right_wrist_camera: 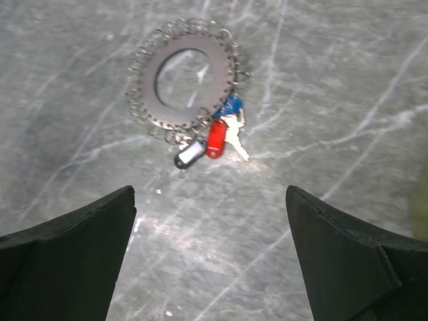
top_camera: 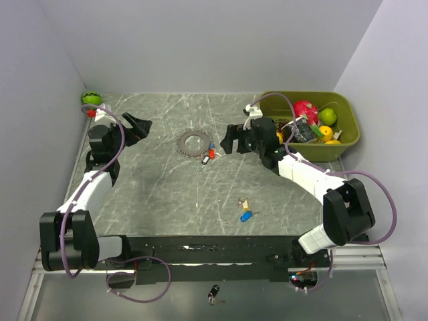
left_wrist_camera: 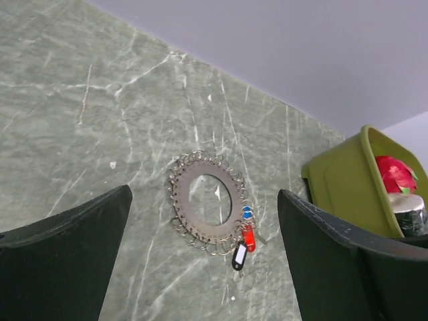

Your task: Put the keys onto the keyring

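Observation:
The keyring (top_camera: pixel 194 144) lies flat at mid-table, a grey toothed ring ringed with small wire loops; it also shows in the left wrist view (left_wrist_camera: pixel 180 194) and the right wrist view (right_wrist_camera: pixel 148 83). At its right edge sit a blue-headed key (right_wrist_camera: pixel 231 105), a red-headed key (right_wrist_camera: pixel 215 139), a silver key (right_wrist_camera: pixel 238 145) and a black fob (right_wrist_camera: pixel 189 153). A tan key (top_camera: pixel 243 201) and a blue-headed key (top_camera: pixel 247 216) lie loose nearer the front. My left gripper (top_camera: pixel 140 126) is open and empty, left of the ring. My right gripper (top_camera: pixel 231 140) is open and empty, just right of the ring.
A green bin (top_camera: pixel 348 127) with toy fruit stands at the back right, behind my right arm. A green ball (top_camera: pixel 91 98) sits in the back left corner. Walls close the left, back and right sides. A small black object (top_camera: pixel 213 292) lies below the table's front edge.

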`<state>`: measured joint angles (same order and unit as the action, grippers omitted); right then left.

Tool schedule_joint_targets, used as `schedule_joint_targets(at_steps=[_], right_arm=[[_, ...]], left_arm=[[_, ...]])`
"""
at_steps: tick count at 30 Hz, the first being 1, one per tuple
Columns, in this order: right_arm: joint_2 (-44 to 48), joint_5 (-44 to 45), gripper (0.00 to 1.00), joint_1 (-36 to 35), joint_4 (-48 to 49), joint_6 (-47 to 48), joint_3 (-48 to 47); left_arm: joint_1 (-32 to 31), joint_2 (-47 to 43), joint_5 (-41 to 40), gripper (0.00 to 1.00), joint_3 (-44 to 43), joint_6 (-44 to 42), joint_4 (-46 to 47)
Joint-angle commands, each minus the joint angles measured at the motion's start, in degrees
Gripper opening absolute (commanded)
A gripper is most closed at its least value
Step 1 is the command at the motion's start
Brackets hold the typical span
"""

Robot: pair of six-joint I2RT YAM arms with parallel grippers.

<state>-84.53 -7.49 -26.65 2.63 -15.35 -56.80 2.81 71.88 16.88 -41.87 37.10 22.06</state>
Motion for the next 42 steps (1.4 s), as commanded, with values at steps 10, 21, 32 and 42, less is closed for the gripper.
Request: schedule_joint_targets(at_steps=[10,21,32,42], right_arm=[[-7.31,-6.84,1.00,-0.41,-2.37,-4.07,-7.28],[-8.28,-6.84,1.00,-0.68,-5.45,-2.93,-6.66],[-7.67,-5.87,1.00,-0.77,-9.12,-1.08,-4.81],[-5.73,-5.61,1.00,-3.05,-11.60,0.85,-2.62]], left_arm=[[-8.58,18.89,6.15,0.96,-18.14,-5.72,-15.36],[-18.19,44.74,6.32,0.65,-38.72,-5.47,-24.18],[-19.07,52.32,-0.18,0.36,-43.13,-8.27,-33.48],[-19.86,45.46,2.36,0.06,-28.81,-9.33,-37.01]])
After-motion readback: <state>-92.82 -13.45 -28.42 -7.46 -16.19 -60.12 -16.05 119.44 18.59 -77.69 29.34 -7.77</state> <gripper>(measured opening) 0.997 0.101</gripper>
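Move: The keyring lies flat on the table about 7 cm ahead of the left hand, 18 cm to its right and 21 cm below. From the right hand that ring is some 10 cm ahead, 11 cm left and 16 cm down. The red-tagged keys touch the ring's near right edge, roughly 5 cm ahead and 6 cm left of the right hand; the yellow and blue keys lie about 15 cm back and 5 cm right of it. Down about 20 cm and some 15 cm to the right, reaching forward as well, the left hand swings to the keyring's near left rim, tipping its fingers steeply down and turning them clockwise; they close nearly shut there as it draws back about 3.5 cm. The right hand, wide open, sinks some 6 cm beside the red-tagged keys, tipping down, and eases slightly back and left, touching nothing. ##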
